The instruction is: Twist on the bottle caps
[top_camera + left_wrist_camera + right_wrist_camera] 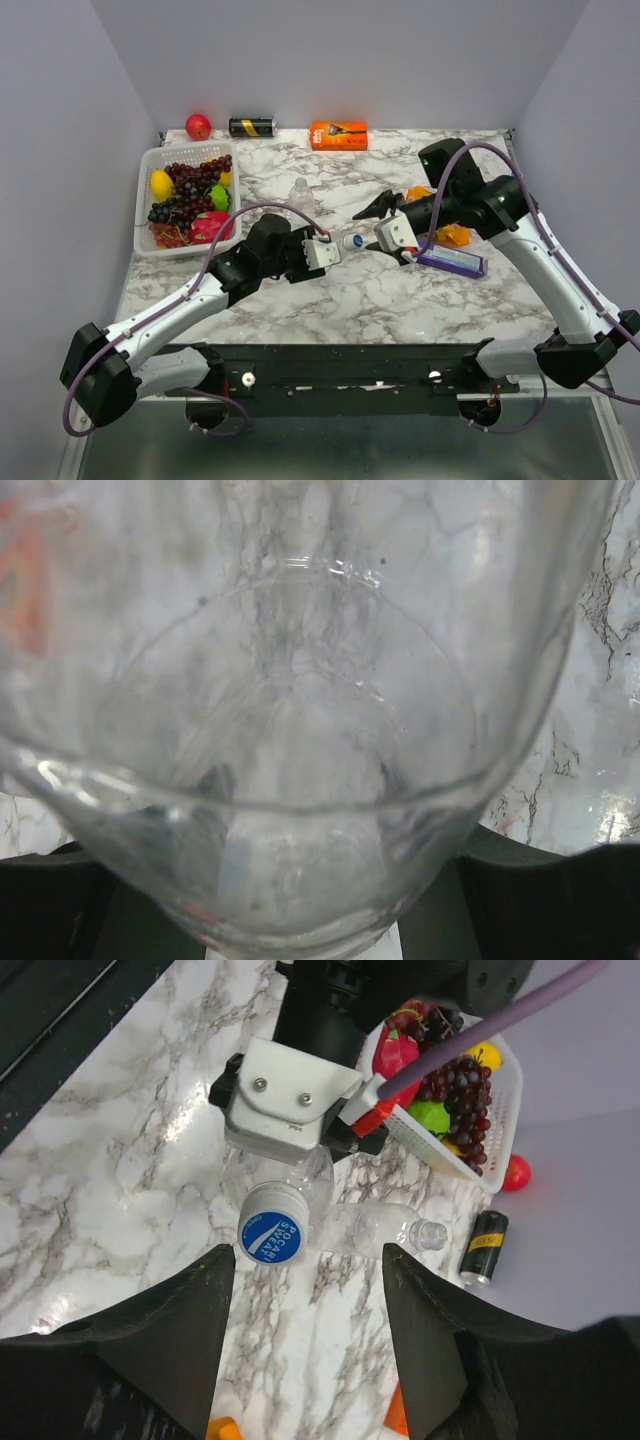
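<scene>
My left gripper (333,247) is shut on a clear bottle (300,680), held on its side with the neck toward the right arm. The bottle fills the left wrist view, with dark fingers (50,900) at its lower sides. A blue-topped bottle cap (272,1234) sits on that bottle's neck, also visible from above as a small cap (353,241). My right gripper (308,1260) is open, its fingertips just short of the cap and touching nothing. A second clear bottle (300,193), uncapped, stands behind; its open neck (428,1232) shows in the right wrist view.
A white basket (150,160) of fruit stands at the left. An apple (198,126), a black-and-gold can (252,127) and an orange box (338,134) line the back edge. A purple box (452,261) and orange pieces (455,235) lie under the right arm.
</scene>
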Action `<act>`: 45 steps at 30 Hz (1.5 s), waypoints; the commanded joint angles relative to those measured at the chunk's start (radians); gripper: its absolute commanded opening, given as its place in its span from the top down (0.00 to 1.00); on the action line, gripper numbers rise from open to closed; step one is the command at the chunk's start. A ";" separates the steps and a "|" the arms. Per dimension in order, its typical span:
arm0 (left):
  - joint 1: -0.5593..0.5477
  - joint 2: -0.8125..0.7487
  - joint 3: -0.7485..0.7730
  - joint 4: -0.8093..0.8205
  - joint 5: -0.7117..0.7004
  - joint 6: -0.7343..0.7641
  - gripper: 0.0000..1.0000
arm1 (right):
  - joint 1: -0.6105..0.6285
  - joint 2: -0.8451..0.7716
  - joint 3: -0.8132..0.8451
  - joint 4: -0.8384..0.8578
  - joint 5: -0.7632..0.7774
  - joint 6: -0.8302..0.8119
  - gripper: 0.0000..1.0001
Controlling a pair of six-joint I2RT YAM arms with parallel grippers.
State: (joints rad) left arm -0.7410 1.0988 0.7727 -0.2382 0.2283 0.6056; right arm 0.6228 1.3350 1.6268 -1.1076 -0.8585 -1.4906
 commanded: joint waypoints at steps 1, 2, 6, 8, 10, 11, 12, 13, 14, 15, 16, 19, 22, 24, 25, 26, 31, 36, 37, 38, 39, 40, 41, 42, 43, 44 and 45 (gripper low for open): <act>0.000 0.004 0.037 -0.018 0.052 0.019 1.00 | 0.037 0.007 -0.010 -0.106 0.022 -0.243 0.33; 0.002 0.004 0.037 -0.018 0.051 0.017 1.00 | 0.041 0.010 -0.013 -0.122 0.022 -0.253 0.33; 0.000 0.003 0.037 -0.016 0.049 0.014 1.00 | 0.060 0.016 -0.021 -0.144 0.024 -0.296 0.36; 0.002 0.003 0.036 -0.013 0.049 0.011 1.00 | 0.064 0.024 -0.013 -0.146 0.026 -0.296 0.37; 0.002 0.000 0.036 -0.004 0.051 0.011 1.00 | 0.069 0.039 -0.004 -0.149 0.032 -0.296 0.40; 0.002 -0.001 0.034 -0.001 0.051 0.013 1.00 | 0.068 0.046 0.001 -0.150 0.036 -0.296 0.42; 0.002 -0.001 0.034 0.002 0.051 0.013 1.00 | 0.071 0.050 0.007 -0.152 0.038 -0.296 0.44; 0.000 -0.001 0.034 0.007 0.052 0.013 1.00 | 0.071 0.059 0.010 -0.150 0.041 -0.295 0.45; 0.000 -0.001 0.033 0.005 0.052 0.017 1.00 | 0.071 0.062 0.010 -0.143 0.044 -0.290 0.46; 0.002 -0.001 0.033 0.007 0.052 0.019 1.00 | 0.071 0.066 0.010 -0.137 0.049 -0.286 0.48; 0.000 -0.001 0.031 0.011 0.052 0.022 1.00 | 0.071 0.069 0.008 -0.133 0.050 -0.284 0.50; 0.003 -0.001 0.033 0.013 0.052 0.026 1.00 | 0.071 0.072 0.001 -0.113 0.061 -0.273 0.54; 0.005 -0.001 0.030 0.019 0.054 0.023 1.00 | 0.071 0.070 -0.002 -0.083 0.064 -0.241 0.64; 0.008 -0.002 0.030 0.023 0.054 0.022 1.00 | 0.071 0.072 -0.001 -0.057 0.061 -0.193 0.70; 0.008 -0.002 0.028 0.031 0.052 0.014 1.00 | 0.071 0.072 -0.004 -0.038 0.061 -0.156 0.75; 0.008 -0.002 0.025 0.039 0.052 0.010 1.00 | 0.071 0.073 -0.008 0.024 0.061 -0.101 0.77; -0.006 -0.016 -0.003 0.235 -0.207 -0.105 1.00 | 0.069 0.242 0.171 0.106 0.117 0.528 0.94; -0.032 0.039 0.040 0.451 -0.711 -0.167 1.00 | 0.003 0.508 0.503 0.025 0.135 1.218 1.00; -0.037 0.052 0.045 0.506 -0.757 -0.138 1.00 | -0.011 0.600 0.621 -0.006 0.110 1.418 1.00; -0.047 0.067 0.056 0.526 -0.838 -0.106 1.00 | -0.024 0.651 0.663 -0.076 0.040 1.523 1.00; -0.052 0.102 0.063 0.542 -0.869 -0.072 1.00 | -0.029 0.656 0.656 -0.069 0.017 1.602 0.99; -0.055 0.117 0.071 0.553 -0.898 -0.020 1.00 | -0.029 0.644 0.572 -0.040 -0.040 1.592 0.99; -0.055 0.128 0.076 0.557 -0.921 -0.001 1.00 | -0.031 0.642 0.565 -0.037 -0.069 1.596 0.99; -0.055 0.134 0.068 0.557 -0.919 0.015 1.00 | -0.035 0.653 0.582 -0.055 -0.071 1.596 0.99; -0.055 0.133 0.057 0.566 -0.917 0.046 1.00 | -0.038 0.662 0.599 -0.072 -0.067 1.587 0.96; -0.055 0.128 0.034 0.570 -0.913 0.052 1.00 | -0.044 0.662 0.610 -0.072 -0.086 1.587 0.94; -0.055 0.121 0.025 0.562 -0.899 0.048 1.00 | -0.060 0.656 0.610 -0.061 -0.102 1.590 0.91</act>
State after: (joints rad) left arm -0.7673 1.2449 0.7700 0.0818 -0.6010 0.5694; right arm 0.5339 1.9648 2.2307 -1.0927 -0.8089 -0.1055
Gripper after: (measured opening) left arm 0.664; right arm 0.383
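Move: The blue-topped cap sits on the mouth of the bottle that the left hand holds. From the open right hand it is about 3 cm below, 1 cm back and 1 cm left; from the left hand some 8 cm right, 1 cm ahead and 5 cm above. From the right hand, a standing empty bottle is roughly 15 cm left and 8 cm ahead, the orange snack bag 21 cm right and 3 cm ahead, both far below. Right hand sinks about 3 cm, pinches the cap, then rolls as both hands swing some 12 cm forward-left. ##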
